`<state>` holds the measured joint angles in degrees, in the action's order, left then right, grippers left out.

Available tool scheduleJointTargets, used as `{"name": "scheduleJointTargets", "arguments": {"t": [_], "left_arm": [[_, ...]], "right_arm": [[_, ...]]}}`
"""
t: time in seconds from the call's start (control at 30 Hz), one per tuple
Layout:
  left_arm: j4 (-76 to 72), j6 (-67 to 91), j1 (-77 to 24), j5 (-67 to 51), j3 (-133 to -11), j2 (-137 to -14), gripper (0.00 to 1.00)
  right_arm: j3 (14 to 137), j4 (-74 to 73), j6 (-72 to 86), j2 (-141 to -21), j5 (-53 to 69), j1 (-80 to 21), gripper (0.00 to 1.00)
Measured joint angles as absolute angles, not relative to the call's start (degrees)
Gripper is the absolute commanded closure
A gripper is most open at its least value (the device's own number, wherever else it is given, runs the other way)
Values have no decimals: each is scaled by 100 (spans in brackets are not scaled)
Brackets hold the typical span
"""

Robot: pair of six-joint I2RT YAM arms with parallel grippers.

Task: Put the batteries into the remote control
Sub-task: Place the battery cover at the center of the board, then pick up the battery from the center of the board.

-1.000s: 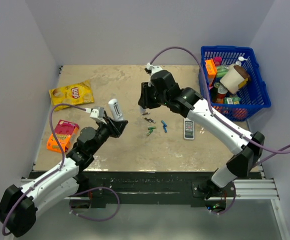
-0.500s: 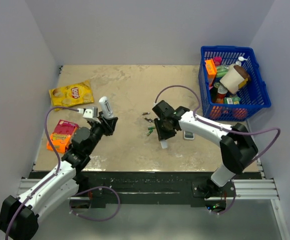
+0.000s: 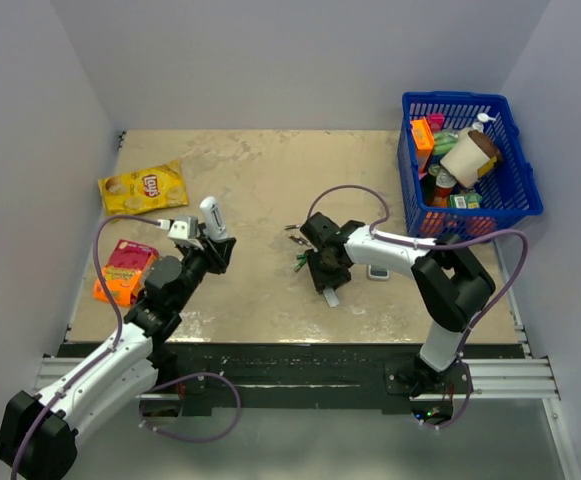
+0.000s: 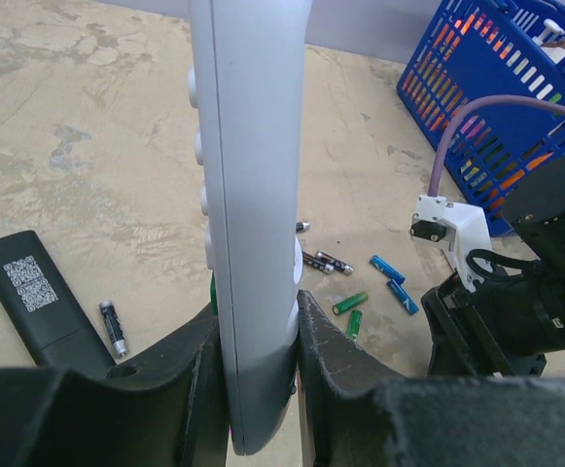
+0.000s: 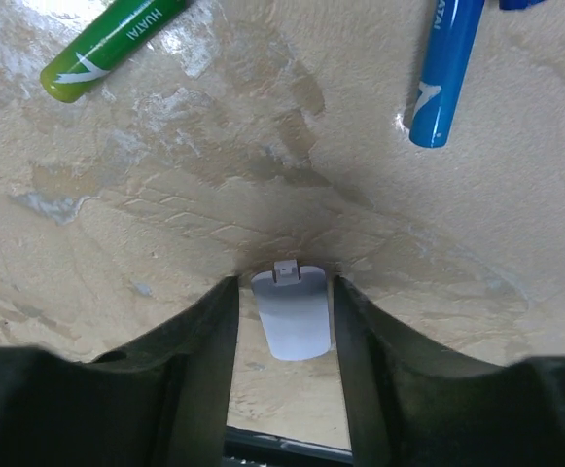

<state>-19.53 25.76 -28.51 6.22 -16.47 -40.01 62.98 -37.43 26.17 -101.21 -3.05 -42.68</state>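
Note:
My left gripper [image 3: 217,250] [image 4: 258,316] is shut on the lower end of the white remote control [image 3: 211,216] [image 4: 248,195], which it holds upright above the table's left half. My right gripper [image 3: 327,284] [image 5: 283,288] is down at the table surface, jaws slightly apart. The remote's small white back cover [image 5: 294,319] [image 3: 331,296] lies flat between its fingers, with a thin gap on the left side. Two green batteries [image 3: 302,262] [image 4: 350,303] lie just beyond the right gripper; one green battery [image 5: 112,49] shows in the right wrist view.
Blue cells [image 4: 395,282] [image 5: 442,78] and dark cells [image 4: 326,263] lie by the green ones. A black remote [image 4: 39,297] lies at the left. A grey-white remote [image 3: 378,270], a blue basket [image 3: 515,210], a chips bag [image 3: 143,186] and a pink-orange pack [image 3: 125,270] are around.
The right arm swung down from mid-table to the surface near the batteries, carrying the cover, and its jaws widened. The left arm drew back left and tilted the remote more upright.

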Motion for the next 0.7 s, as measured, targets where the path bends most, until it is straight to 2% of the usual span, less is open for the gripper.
{"name": "scheduleJointTargets", "arguments": {"t": [0.03,0.1,0.13,0.27,0.43,0.57,0.7], "left_arm": [[-1953,2569,-2851,622,-1647,-4001,100],[-1953,2563,-2851,622,-1647,-4001,100],[-1955,2547,-2851,620,-1647,-4001,100],[-1968,2530,-2851,587,-1647,-4032,100],[-2078,2554,-2851,454,-1625,-4069,100],[-2139,2626,-2851,296,-1581,-4023,100],[-2156,2663,-2851,161,-1549,-3844,100]], "right_arm": [[6298,-3721,2606,-10123,-314,-4268,40],[6298,-3697,2589,-10123,-344,-4268,30],[6298,-3695,2578,-10123,-349,-4268,21],[6412,-3806,2541,-10068,-360,-4268,2],[7004,-3760,2405,-9463,-357,-4268,2],[7247,-2939,2211,-8569,-362,-4268,2],[7376,-2495,2093,-8215,-399,-4254,2]]}}
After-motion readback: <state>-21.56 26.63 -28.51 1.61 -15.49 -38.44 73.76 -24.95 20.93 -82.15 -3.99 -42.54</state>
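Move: The battery cover is already down on the board between the right hand's slightly parted fingertips, its middle some 2 cm back, 1 cm to the right and 1 cm below. From that hand the nearer blue battery is about 8 cm ahead, 1 cm to the right; the green batteries 7 cm ahead, 7 cm left; the keypad remote 8 cm ahead, 13 cm right, all near board level. From the left hand, the cover lies roughly 24 cm right, 5 cm back and 18 cm below. Staying low over the board at first, the right hand spreads its fingers wide to leave the battery cover free, then climbs fast, about 21 cm, drawing forward and somewhat left over the batteries towards the remote control in the left hand. On the way its fingers swing from pointing down to forward-left, some 40 degrees. The left hand keeps its grip on the remote control and barely shifts. ##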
